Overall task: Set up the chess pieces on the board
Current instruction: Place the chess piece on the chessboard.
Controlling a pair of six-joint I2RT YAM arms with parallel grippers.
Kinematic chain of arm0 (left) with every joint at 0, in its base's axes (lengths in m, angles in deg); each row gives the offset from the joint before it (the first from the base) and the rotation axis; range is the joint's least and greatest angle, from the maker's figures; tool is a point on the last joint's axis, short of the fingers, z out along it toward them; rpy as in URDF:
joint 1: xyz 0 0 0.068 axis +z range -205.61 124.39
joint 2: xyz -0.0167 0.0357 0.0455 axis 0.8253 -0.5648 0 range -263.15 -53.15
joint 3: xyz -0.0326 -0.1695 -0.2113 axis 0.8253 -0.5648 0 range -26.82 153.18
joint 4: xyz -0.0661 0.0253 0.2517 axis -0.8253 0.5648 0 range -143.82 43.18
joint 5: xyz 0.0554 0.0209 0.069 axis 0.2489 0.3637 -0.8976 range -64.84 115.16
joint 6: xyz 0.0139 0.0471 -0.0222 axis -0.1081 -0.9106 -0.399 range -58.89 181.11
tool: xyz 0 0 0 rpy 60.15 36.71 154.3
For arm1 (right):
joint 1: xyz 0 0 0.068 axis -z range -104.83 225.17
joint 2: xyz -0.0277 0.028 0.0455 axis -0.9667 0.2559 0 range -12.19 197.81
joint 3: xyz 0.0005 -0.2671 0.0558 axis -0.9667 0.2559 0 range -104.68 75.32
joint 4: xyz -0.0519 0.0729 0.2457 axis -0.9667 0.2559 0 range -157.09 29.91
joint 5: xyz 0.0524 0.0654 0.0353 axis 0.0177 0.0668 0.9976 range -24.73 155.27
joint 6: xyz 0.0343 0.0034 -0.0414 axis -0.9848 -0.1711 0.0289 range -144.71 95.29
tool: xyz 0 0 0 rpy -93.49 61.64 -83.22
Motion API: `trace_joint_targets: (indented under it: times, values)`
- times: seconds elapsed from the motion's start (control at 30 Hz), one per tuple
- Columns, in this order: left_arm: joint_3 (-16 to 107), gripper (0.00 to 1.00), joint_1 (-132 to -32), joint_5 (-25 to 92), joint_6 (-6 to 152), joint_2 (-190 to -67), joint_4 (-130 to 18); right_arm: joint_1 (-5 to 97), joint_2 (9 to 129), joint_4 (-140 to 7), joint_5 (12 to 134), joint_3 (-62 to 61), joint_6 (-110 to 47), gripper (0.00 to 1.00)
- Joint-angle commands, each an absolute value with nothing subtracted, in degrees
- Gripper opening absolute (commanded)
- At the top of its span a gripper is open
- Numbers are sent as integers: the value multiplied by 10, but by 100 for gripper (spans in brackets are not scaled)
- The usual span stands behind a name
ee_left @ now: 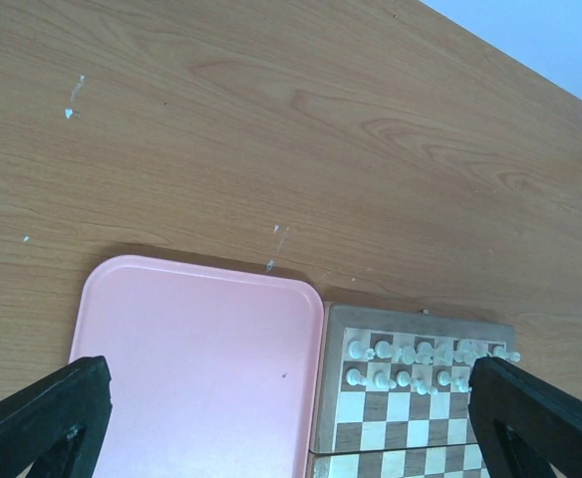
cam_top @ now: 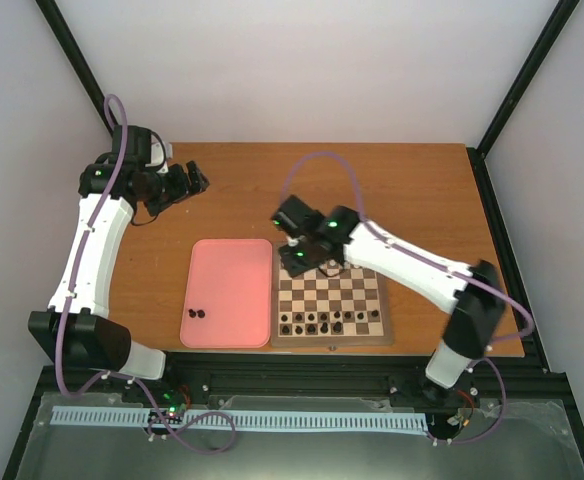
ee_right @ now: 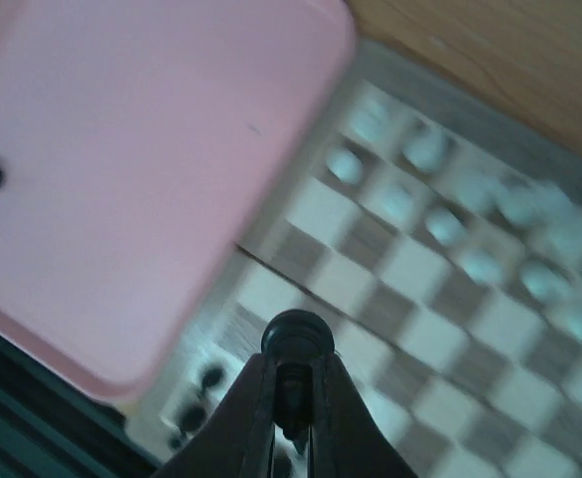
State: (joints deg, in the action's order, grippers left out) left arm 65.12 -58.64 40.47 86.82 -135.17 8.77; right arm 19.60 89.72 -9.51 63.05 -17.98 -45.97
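The board point(cam_top: 330, 343) lies right of centre. Several black chess pieces point(cam_top: 322, 322) stand along its near rows, and two more point(cam_top: 198, 314) rest on the pink tray point(cam_top: 227, 280). My right gripper point(cam_top: 307, 262) hovers over the board's far left part. The right wrist view shows this gripper point(ee_right: 293, 368) shut on a black chess piece point(ee_right: 296, 334), its round base sticking out past the fingertips above the blurred board point(ee_right: 401, 279). My left gripper point(cam_top: 200, 182) is raised at the far left, and in its wrist view it point(ee_left: 291, 428) stands open and empty.
White pieces point(ee_left: 421, 363) fill the board's two far rows. The tray point(ee_left: 191, 349) butts against the board's left side. Bare wooden table point(cam_top: 412, 190) extends behind both. A black frame rail point(cam_top: 302, 375) runs along the near edge.
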Motion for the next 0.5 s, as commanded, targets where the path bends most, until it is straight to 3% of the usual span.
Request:
trace_joint_targets:
  times: [0.0, 0.3, 0.47]
  values:
    - [654, 100, -590, 413, 864, -1357, 80, 225, 776, -71, 597, -25, -541, 3]
    - [660, 100, -590, 408, 864, -1370, 81, 235, 600, -55, 622, 197, -652, 3]
    - [659, 100, -590, 406, 864, -1372, 82, 235, 594, -72, 648, 242, -656, 3]
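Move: The black piece in the right hand's shut fingers is bound for the first empty square in the back row of black pieces, about 11 cm back, 16 cm to the right and 13 cm below. A tall black piece stands one square (3 cm) left of that square, and a black pawn one square farther out from it. The pink tray's middle lies some 14 cm left of the hand and 2 cm back. From the left hand the square is roughly 39 cm right, 22 cm back and 25 cm below. Keeping its pinch on the black piece, the right hand sweeps about 17 cm to the right over the chessboard, at first nearly level, then also back by some 10 cm and down by about 7 cm, towards the empty back-row square beside the tall black piece. On the way the hand turns some 20 degrees clockwise and swings its fingers closer to straight down, slowing as it comes in over the near rows with the piece still in the air. ##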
